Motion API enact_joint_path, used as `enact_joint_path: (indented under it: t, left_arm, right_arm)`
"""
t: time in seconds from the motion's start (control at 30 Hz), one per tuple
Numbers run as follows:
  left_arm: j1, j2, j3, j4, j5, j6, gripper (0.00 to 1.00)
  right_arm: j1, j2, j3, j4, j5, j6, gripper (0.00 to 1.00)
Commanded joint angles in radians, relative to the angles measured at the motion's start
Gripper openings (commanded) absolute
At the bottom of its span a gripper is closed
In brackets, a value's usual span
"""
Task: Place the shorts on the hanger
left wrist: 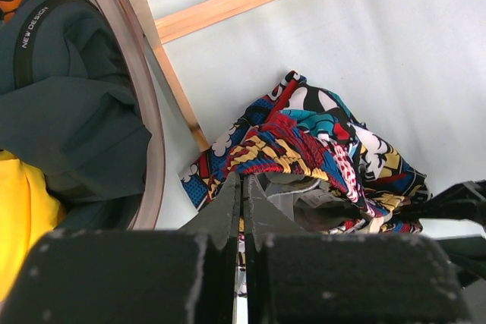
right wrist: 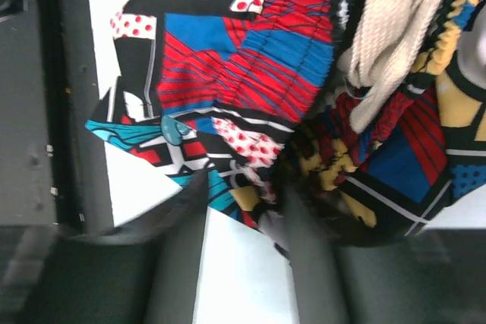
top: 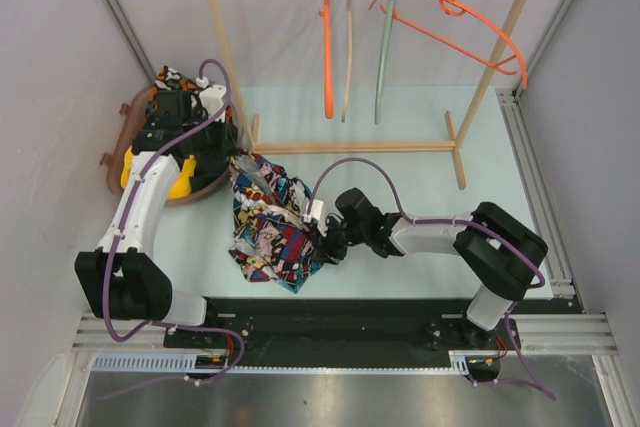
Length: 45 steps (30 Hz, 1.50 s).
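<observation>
The comic-print shorts [top: 270, 227] lie bunched on the pale table between the two arms. My left gripper [top: 232, 159] is shut on their upper corner beside the basket; the left wrist view shows the jaw tips [left wrist: 244, 181] pinched on the cloth [left wrist: 319, 149]. My right gripper [top: 325, 243] is open at the shorts' right edge; in the right wrist view [right wrist: 243, 206] its fingers straddle the cloth [right wrist: 250, 73] near the pale drawstring [right wrist: 395, 43]. The thin orange hanger [top: 455, 32] hangs tilted on the rail at the back right, far from both grippers.
A wooden rack [top: 350, 147] stands at the back with a thick orange hanger [top: 327, 47], a beige one [top: 347, 57] and a pale green one [top: 383, 57]. A brown basket [top: 118, 152] at the left holds dark, yellow [left wrist: 23, 218] and patterned garments.
</observation>
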Motion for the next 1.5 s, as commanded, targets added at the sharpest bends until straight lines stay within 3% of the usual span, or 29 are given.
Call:
enact_joint_path:
  t: [0.0, 0.03, 0.07, 0.23, 0.4, 0.5, 0.7, 0.87, 0.97, 1.13, 1.33, 1.47]
  left_arm:
    - [0.039, -0.050, 0.025, 0.001, 0.031, 0.011, 0.00]
    - [0.043, -0.052, 0.031, -0.008, 0.031, 0.015, 0.00]
    - [0.044, -0.055, 0.036, -0.014, 0.033, 0.015, 0.00]
    - [0.053, -0.102, 0.079, -0.042, 0.066, 0.038, 0.00]
    - [0.052, -0.207, 0.094, 0.006, 0.040, 0.037, 0.00]
    - [0.050, -0.257, 0.112, 0.015, 0.052, 0.040, 0.00]
    - [0.024, -0.332, 0.200, -0.052, 0.189, 0.076, 0.00]
    - [-0.107, -0.427, 0.243, -0.124, 0.215, 0.165, 0.00]
    - [-0.144, -0.474, 0.295, -0.112, 0.177, 0.129, 0.00]
    - [-0.144, -0.442, 0.523, -0.094, 0.143, 0.069, 0.00]
    - [-0.144, -0.346, 0.784, -0.146, 0.177, 0.021, 0.00]
    - [-0.144, -0.372, 0.706, -0.166, 0.221, 0.040, 0.00]
  right_arm:
    - [0.005, -0.020, 0.009, 0.004, 0.032, -0.063, 0.24]
    - [0.005, -0.048, 0.018, -0.029, 0.032, -0.071, 0.09]
    - [0.004, -0.065, 0.027, -0.069, 0.034, -0.075, 0.00]
    - [-0.053, -0.246, 0.122, -0.423, 0.040, -0.111, 0.00]
    - [-0.183, -0.492, 0.174, -0.735, 0.109, -0.262, 0.00]
    - [-0.298, -0.572, 0.263, -0.922, 0.128, -0.305, 0.00]
    - [-0.367, -0.674, 0.470, -1.202, 0.190, -0.428, 0.00]
    - [-0.300, -0.746, 0.593, -1.301, 0.324, -0.460, 0.00]
    - [-0.269, -0.748, 0.709, -1.302, 0.431, -0.462, 0.00]
    - [-0.263, -0.686, 1.006, -1.264, 0.561, -0.520, 0.00]
    - [-0.262, -0.583, 1.277, -1.293, 0.556, -0.608, 0.00]
    - [-0.262, -0.596, 1.274, -1.327, 0.531, -0.664, 0.00]
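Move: The left hand still holds one end of the shorts' waistband about 20 cm above the table. The other end lies between the half-open right fingers, barely 1 cm below their point; from the left hand that is about 17 cm back, 17 cm to the right and 18 cm down. The clothes basket is about 10 cm ahead of the left hand, 16 cm to its left and 16 cm below, while the nearest orange hanger is about 13 cm ahead, 20 cm right and 27 cm up. The right fingers shut from half open, pinching the near end of the shorts' waistband, then carry it up nearly 50 cm while swinging some 24 cm to the right, bulging a few centimetres forward on the way. The left hand keeps its pinch on the other end and rises about 36 cm while drawing some 20 cm back from the rack and a little right, both wrists pitching up by more than 50 degrees until the fingers are near level, so that the waistband is pulled out between the hands. ##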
